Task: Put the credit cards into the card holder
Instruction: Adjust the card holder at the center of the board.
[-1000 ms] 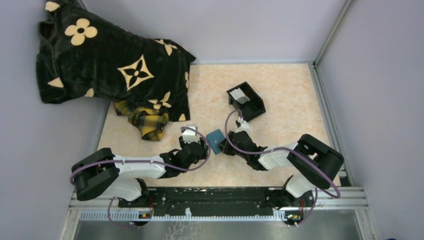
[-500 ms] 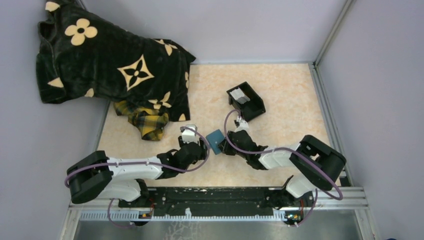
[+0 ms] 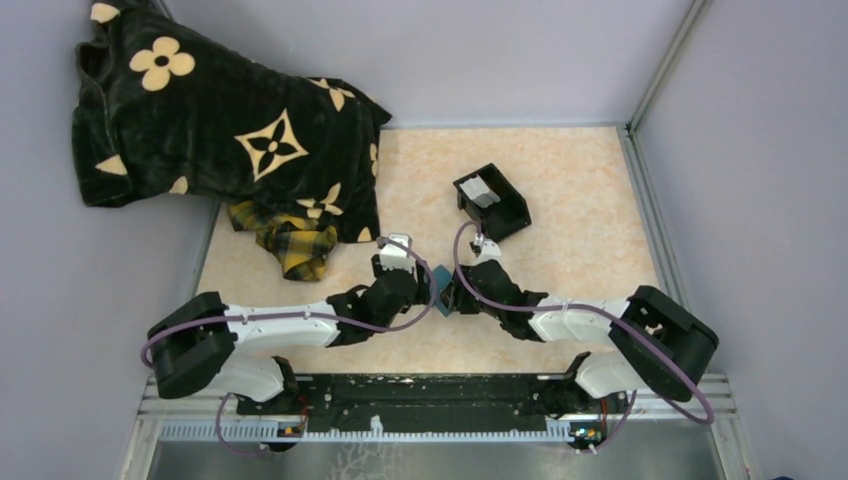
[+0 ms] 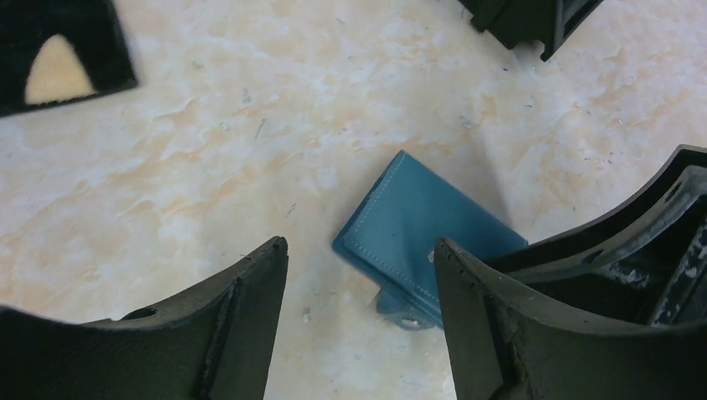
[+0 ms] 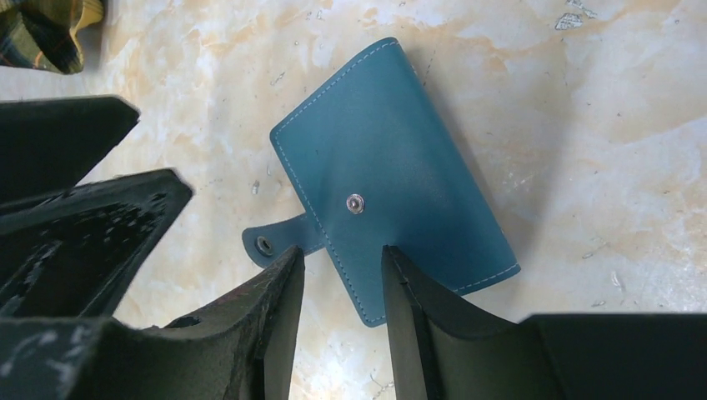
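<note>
The blue card holder (image 5: 392, 192) lies folded shut and flat on the table, its snap tab (image 5: 267, 244) undone. In the top view only a sliver of the card holder (image 3: 439, 278) shows between the two grippers. My right gripper (image 5: 340, 254) hovers over its near edge, jaws parted, gripping nothing. My left gripper (image 4: 358, 258) is open just left of the card holder (image 4: 425, 225), whose corner reaches between its fingertips. Pale credit cards (image 3: 481, 190) rest inside the black box (image 3: 503, 213) further back.
A black flowered blanket (image 3: 220, 130) and a yellow plaid cloth (image 3: 285, 240) cover the back left. Both grippers meet head-on at the table's middle, nearly touching. Grey walls and a metal rail (image 3: 650, 200) bound the table.
The right gripper's jaws have parted, leaving the card holder flat on the table. The left arm has moved forward and right, closing in on the card holder from the left.
</note>
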You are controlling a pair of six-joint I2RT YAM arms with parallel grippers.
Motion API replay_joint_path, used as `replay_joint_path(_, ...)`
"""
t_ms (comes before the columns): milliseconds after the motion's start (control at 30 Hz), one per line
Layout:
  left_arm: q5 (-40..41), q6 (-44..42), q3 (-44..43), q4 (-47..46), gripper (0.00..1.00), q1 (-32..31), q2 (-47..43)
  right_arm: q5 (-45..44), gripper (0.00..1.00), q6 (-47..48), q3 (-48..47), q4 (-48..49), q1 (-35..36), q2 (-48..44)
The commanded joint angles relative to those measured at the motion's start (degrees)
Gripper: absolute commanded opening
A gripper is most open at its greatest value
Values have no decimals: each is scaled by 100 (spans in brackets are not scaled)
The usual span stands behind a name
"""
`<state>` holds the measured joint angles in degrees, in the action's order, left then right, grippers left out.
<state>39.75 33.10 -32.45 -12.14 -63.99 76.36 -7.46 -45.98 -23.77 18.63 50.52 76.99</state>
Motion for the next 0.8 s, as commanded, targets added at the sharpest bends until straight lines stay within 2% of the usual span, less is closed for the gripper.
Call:
replay_joint_path(0,-346,-488,-415,-436,72,127,523,134,41,232,-216,-181,11,-401)
replay_joint_path(167,-921,-574,-627,-691,72,345,1130,28,41,312,-182,-573,11,-853)
replay_joint_path(433,-972,-783,-774,-1009,71,642,1293,-223,39,297,102,-1118,17,-1526)
replay_joint_path(600,-1138,-1215,-1208,-1073,71,929,1328,-644,24,83,362,-1520,26,-1955)
replay_joint_path(767,-1828,-1602,-1638,-1159,70,1257,1678,-789,11,-80,505,-1661,22,-1947)
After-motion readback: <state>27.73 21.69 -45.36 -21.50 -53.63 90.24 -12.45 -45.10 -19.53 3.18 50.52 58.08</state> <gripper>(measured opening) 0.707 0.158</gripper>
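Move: The card holder lies flat between the hands: about 5 cm to the left hand's right, 1 cm ahead and some 8 cm below it. From the right hand it is roughly 3 cm ahead, straight in line and 3 cm below. The black box stands about 16 cm ahead of the left hand and 15 cm to its right, a little below, with the plaid cloth some 9 cm ahead and 23 cm to its left. Swinging clear of the card holder, the right hand rises about 3.5 cm, then moves some 5 cm right and slightly back, sinking a little as its fingers close. The open left hand dips forward and right, then climbs past the holder's far end towards the black box, ending about 8 cm forward and 4 cm right. ##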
